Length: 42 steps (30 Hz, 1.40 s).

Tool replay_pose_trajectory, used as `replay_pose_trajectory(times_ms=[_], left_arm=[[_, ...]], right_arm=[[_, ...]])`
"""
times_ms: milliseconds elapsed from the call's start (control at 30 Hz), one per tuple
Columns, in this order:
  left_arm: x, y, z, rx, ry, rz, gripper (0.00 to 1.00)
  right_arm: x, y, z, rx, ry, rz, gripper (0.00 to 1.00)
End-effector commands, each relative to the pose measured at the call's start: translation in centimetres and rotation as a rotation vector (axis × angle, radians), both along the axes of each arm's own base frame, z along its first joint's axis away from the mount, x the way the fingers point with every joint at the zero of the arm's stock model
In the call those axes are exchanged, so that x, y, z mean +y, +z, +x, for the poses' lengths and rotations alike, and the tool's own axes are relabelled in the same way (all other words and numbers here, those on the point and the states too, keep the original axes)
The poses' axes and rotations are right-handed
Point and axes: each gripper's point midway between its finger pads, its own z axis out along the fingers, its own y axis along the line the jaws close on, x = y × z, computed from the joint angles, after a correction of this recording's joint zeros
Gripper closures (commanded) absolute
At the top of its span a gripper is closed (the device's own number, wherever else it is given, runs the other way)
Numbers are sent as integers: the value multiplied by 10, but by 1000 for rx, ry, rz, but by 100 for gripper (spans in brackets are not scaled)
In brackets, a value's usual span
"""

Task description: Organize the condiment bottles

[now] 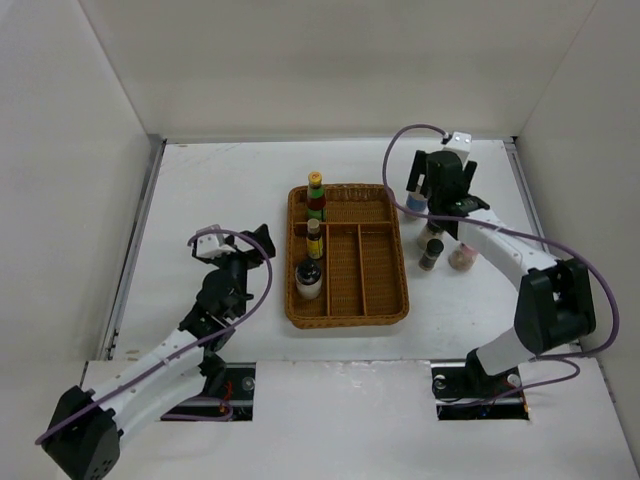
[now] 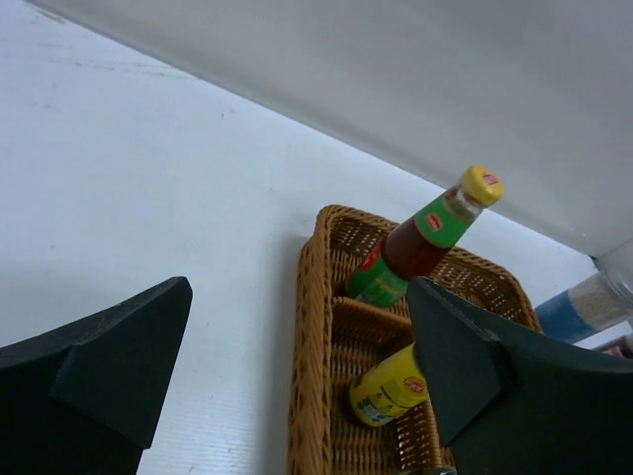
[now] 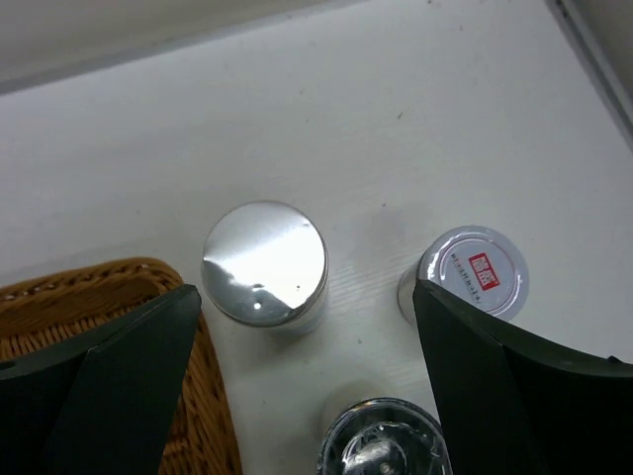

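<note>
Three condiment bottles stand in the left column of the wicker tray: a yellow-capped sauce bottle at the far end, a yellow-labelled one in front of it, and a squat dark-and-white one nearest. The left wrist view shows the far sauce bottle and the yellow-labelled one. My left gripper is open and empty just left of the tray. My right gripper hangs open above a silver-lidded jar, a grey-lidded jar and a clear-topped bottle.
On the table right of the tray stand a blue-labelled bottle, a dark jar and a pinkish one. The tray's corner lies close to the right gripper's left finger. White walls enclose the table.
</note>
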Motion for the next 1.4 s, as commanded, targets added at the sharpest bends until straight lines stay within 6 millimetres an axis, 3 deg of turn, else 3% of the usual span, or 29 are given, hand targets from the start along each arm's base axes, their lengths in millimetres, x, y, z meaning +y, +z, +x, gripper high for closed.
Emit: replay_pose_trajectory(times_ms=[0,200,367,433,567,700,800,900,1000,1167,1367], left_arm=[[0,11,2,-66,-1,-81,8],[-4,5,3,-53,-12,-75,8],[-6,-3,7,-33,-10,-63,8],[-8,-4,9,-28,-13,-63,8],[-6,-11,12,-19,-1,-58,9],[-7,-14,14,-10,0,-58,9],[-7,-16,15,-5,0,-55,9],[-4,-17,16,-4,10,-54,9],[-3,-17,15,-7,11,-57,9],[-4,-21,18,5,16,-53,9],[-1,-20,17,0,20,-59,9]], right_arm=[[16,7,10,24,82,2,4],[20,-14,20,69,88,-21,5],[22,-18,32,51,83,-7,7],[24,-19,37,45,87,-11,11],[27,-21,47,22,99,7,31],[25,6,51,-80,72,15,40],[25,55,46,-228,61,29,44],[42,113,27,-371,106,46,44],[76,143,4,-448,192,63,44],[143,131,-15,-452,350,100,44],[191,100,-11,-386,439,103,44]])
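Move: The white-and-blue bottle stands about 3 cm ahead of the right hand and 2 cm to its left, its middle some 8 cm below. From the same hand, the stamped-lid jar is about 8 cm right and 1 cm ahead, and the clear-lidded jar about 3 cm back and 2 cm right, both roughly 11 cm down. The tray's far compartment lies some 18 cm left and 4 cm ahead. From the left hand, the bottle is about 15 cm ahead and 38 cm right. Down about 5 cm and a little forward goes the right hand, closing its fingers around the upper part of the white-and-blue bottle. It then lifts about 16 cm while swinging some 16 cm left and slightly back towards the tray's far compartment, turning counter-clockwise and tipping its fingers up, and starts to sink at the end. The empty left hand eases down some 3 cm, fingers open. ##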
